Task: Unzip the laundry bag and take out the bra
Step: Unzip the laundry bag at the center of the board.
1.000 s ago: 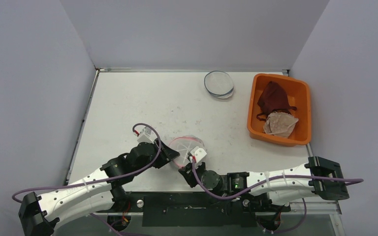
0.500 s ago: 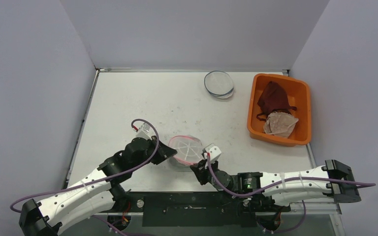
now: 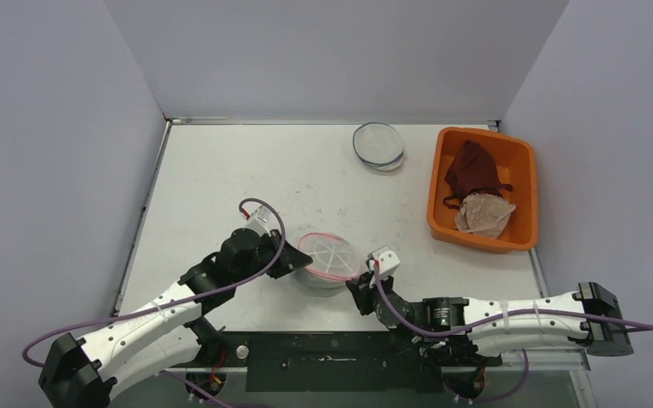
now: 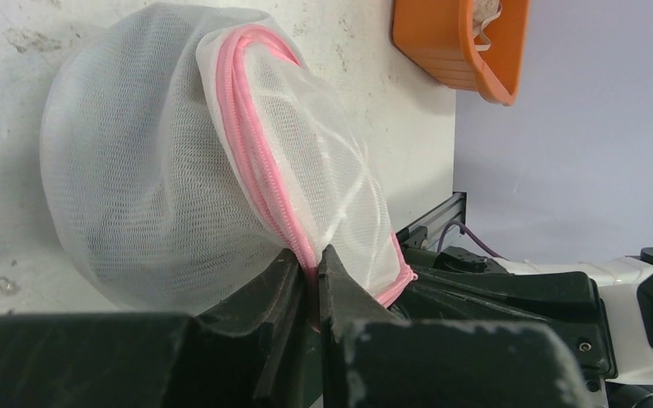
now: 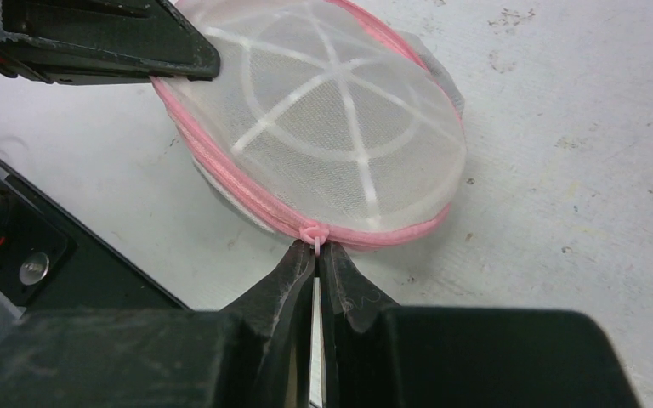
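The laundry bag (image 3: 329, 257) is a round white mesh pouch with a pink zipper, lying near the table's front edge. My left gripper (image 3: 296, 265) is shut on its pink zipper seam (image 4: 259, 170) at the bag's left side, the jaws pinching the rim (image 4: 315, 268). On the bag's right front, my right gripper (image 3: 360, 279) is shut on the small pink zipper pull (image 5: 315, 231), fingertips (image 5: 316, 248) tight together. In the right wrist view the bag (image 5: 340, 127) shows its white cross-stitched face. The bra is not visible; the mesh hides the contents.
An orange bin (image 3: 436, 191) stands at the right with a maroon garment (image 3: 472, 170) and a beige one (image 3: 483, 214) in it. A second round mesh bag with a blue rim (image 3: 378, 144) lies at the back. The table's front edge is just in front of both grippers.
My left gripper has closed on the bag's zipper seam. The right gripper has shifted to the right and stayed shut on the pull.
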`<state>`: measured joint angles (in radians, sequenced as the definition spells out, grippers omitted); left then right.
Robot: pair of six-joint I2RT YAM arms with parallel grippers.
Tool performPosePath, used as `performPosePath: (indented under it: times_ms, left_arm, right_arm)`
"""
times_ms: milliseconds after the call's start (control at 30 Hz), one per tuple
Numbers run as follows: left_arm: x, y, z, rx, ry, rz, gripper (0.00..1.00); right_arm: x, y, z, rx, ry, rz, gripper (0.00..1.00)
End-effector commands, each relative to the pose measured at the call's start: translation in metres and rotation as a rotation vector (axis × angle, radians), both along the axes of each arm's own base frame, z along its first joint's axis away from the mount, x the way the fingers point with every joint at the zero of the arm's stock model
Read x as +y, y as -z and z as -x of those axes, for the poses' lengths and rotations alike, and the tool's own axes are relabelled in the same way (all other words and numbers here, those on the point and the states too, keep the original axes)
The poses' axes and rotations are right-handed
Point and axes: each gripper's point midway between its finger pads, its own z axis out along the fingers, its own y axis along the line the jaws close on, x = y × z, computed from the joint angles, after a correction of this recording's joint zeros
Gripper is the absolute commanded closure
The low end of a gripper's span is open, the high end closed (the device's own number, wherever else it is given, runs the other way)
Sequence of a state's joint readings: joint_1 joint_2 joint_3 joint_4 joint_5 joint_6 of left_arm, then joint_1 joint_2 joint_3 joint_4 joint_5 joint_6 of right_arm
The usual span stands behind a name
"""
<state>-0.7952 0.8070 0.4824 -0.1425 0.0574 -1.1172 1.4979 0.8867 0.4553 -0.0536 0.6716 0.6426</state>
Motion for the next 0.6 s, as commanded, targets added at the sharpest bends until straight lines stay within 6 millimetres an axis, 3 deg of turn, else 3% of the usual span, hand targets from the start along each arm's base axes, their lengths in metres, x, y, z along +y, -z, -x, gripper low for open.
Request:
performPosePath:
  times_ms: [0, 100, 200, 233, 333, 467, 567]
  left_arm:
    - [-0.012, -0.022, -0.016, -0.078, 0.074, 0.035, 0.96]
    - [-0.012, -0.018, -0.025, -0.068, 0.088, 0.038, 0.95]
    - [-0.012, -0.03, -0.041, -0.107, 0.087, 0.042, 0.82]
    - [-0.013, -0.04, -0.048, -0.129, 0.094, 0.041, 0.75]
    - [-0.012, -0.04, -0.048, -0.105, 0.13, -0.04, 0.36]
    - [0.01, -0.023, -0.032, -0.042, 0.088, -0.112, 0.02]
    - [0.028, -0.018, -0.01, -0.021, 0.051, -0.103, 0.04]
  right_arm:
    - [-0.021, 0.008, -0.016, -0.015, 0.085, 0.022, 0.95]
    - [-0.019, 0.009, -0.014, -0.013, 0.07, 0.0, 0.95]
    - [-0.011, 0.007, -0.013, -0.015, 0.046, -0.021, 0.95]
    - [-0.007, 0.006, -0.013, -0.017, 0.038, -0.029, 0.95]
    - [0.008, 0.002, -0.01, -0.017, 0.003, -0.034, 0.95]
    - [0.029, -0.004, -0.007, -0.02, -0.043, -0.047, 0.95]
    - [0.045, -0.01, -0.004, -0.019, -0.081, -0.07, 0.95]
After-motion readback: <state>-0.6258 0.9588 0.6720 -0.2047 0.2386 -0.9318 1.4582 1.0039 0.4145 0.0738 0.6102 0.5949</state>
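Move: The left hand has the near left rim of the pink-zipped laundry bag pinched; the bag's round top centres about 5 cm to this hand's right and 1 cm ahead, some 2 cm lower. The zip pull, in the right fingers, is roughly 11 cm right and 6 cm back of the left hand, 2 cm down. From the right hand the bag's top centres about 7 cm ahead, 6 cm left, level with it; the grey-rimmed bag is some 38 cm ahead, 6 cm right, 9 cm down. Forward about 4 cm with a slight dip, the left hand goes along the bag's left side, then opens its fingers wide, lets go of the pink rim and rises to finish about 3 cm higher. The right hand keeps the zip pull pinched and sinks about 3 cm, drifting slightly right before coming back left. ##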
